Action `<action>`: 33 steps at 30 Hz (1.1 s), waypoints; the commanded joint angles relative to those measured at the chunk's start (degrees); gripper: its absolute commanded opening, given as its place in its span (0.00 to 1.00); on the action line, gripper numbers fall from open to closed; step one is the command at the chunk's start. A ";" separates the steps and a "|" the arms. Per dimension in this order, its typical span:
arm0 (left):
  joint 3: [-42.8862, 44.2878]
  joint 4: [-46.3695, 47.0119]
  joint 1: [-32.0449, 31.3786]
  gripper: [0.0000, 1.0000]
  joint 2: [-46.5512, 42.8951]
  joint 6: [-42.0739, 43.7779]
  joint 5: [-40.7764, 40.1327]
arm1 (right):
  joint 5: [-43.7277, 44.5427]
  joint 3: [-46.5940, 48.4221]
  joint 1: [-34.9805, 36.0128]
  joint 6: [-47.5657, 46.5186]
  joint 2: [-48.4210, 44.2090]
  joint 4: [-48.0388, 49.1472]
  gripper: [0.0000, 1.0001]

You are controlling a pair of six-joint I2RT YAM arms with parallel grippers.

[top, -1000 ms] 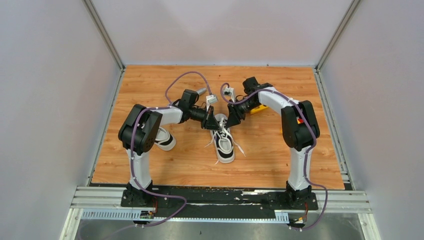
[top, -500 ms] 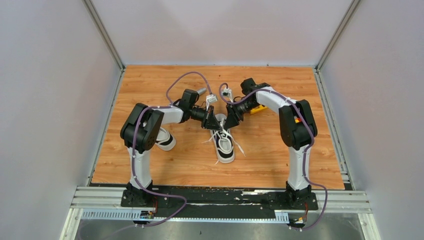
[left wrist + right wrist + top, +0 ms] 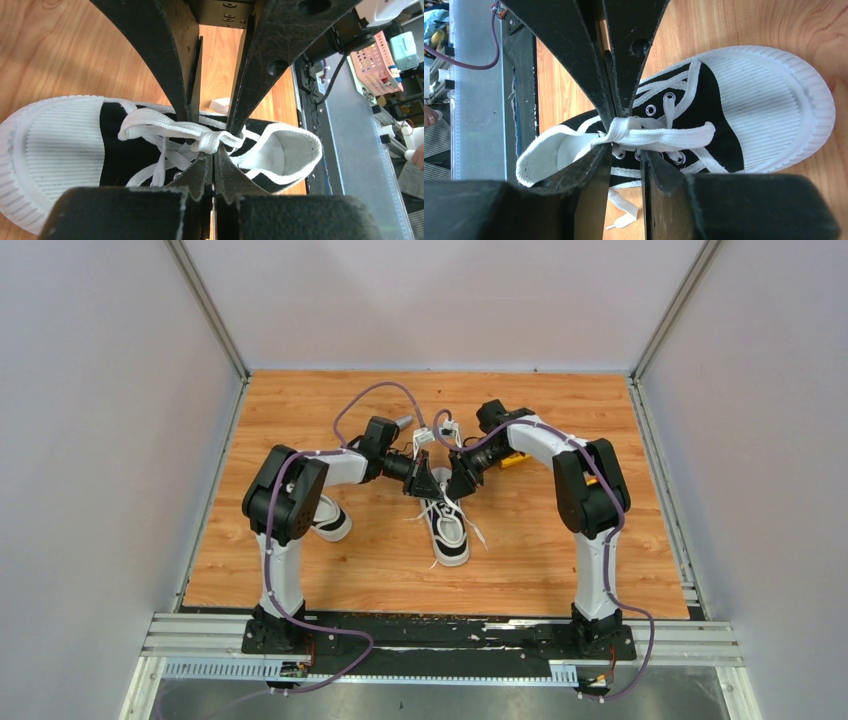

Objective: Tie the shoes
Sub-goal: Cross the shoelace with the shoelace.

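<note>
One black-and-white shoe (image 3: 449,532) lies mid-table, toe away from the arms' bases. Both grippers meet over its laces. My left gripper (image 3: 214,152) is shut, its tips pinching the white lace (image 3: 165,129) where a flat loop bunches near the tongue. My right gripper (image 3: 626,155) faces it from the other side. Its jaws stand apart, one on each side of the same lace (image 3: 669,136), which crosses just past the tips. In the top view the left gripper (image 3: 428,487) and right gripper (image 3: 455,485) nearly touch. The second shoe (image 3: 330,520) lies under the left arm's elbow.
A yellow object (image 3: 516,458) sits behind the right forearm. Loose lace ends trail on the wood to the right of the middle shoe (image 3: 478,536). White walls close in the wooden table (image 3: 560,560) on three sides, and metal rails (image 3: 440,640) run along the near edge.
The right arm has shifted a little to the left, bringing its gripper closer to the left gripper over the shoe. The left arm and both shoes have stayed in place.
</note>
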 commanded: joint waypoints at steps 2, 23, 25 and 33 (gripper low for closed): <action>4.66 -17.63 -0.04 0.00 -0.53 16.00 -1.38 | -3.39 1.78 0.26 0.02 0.47 2.83 0.29; 5.05 -18.54 -0.04 0.00 -1.03 14.91 -2.25 | 2.55 -0.95 1.16 5.10 -1.74 9.40 0.07; 4.97 -18.57 -0.04 0.00 -1.29 14.01 -4.68 | 4.09 -1.90 0.70 5.47 -3.04 9.71 0.02; 4.74 -13.25 -0.40 0.00 -0.47 8.00 -10.79 | 8.78 -5.67 -0.23 6.82 -9.30 9.86 0.00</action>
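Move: The lace crossing that the right hand is about to close on lies only about 1 cm to its left, level with it in reach and height. The left hand, already shut on a lace, has that crossing about 1 cm ahead and 2 cm to its right. The laced shoe's middle is roughly 2 cm back of the right hand, 1 cm left and 5 cm below. The yellow triangle sits some 13 cm right of that hand, 9 cm ahead, and 9 cm down. The crossed lace is pinched as the right fingers shut from about a third open, after that hand edges 1 cm left and forward and sinks about 1.5 cm; it then pulls nearly 2 cm to the right, finishing with a small rise. The left hand keeps its grip on its lace, easing 1 cm left and sinking nearly 2 cm while its fingertips tip down slightly. ##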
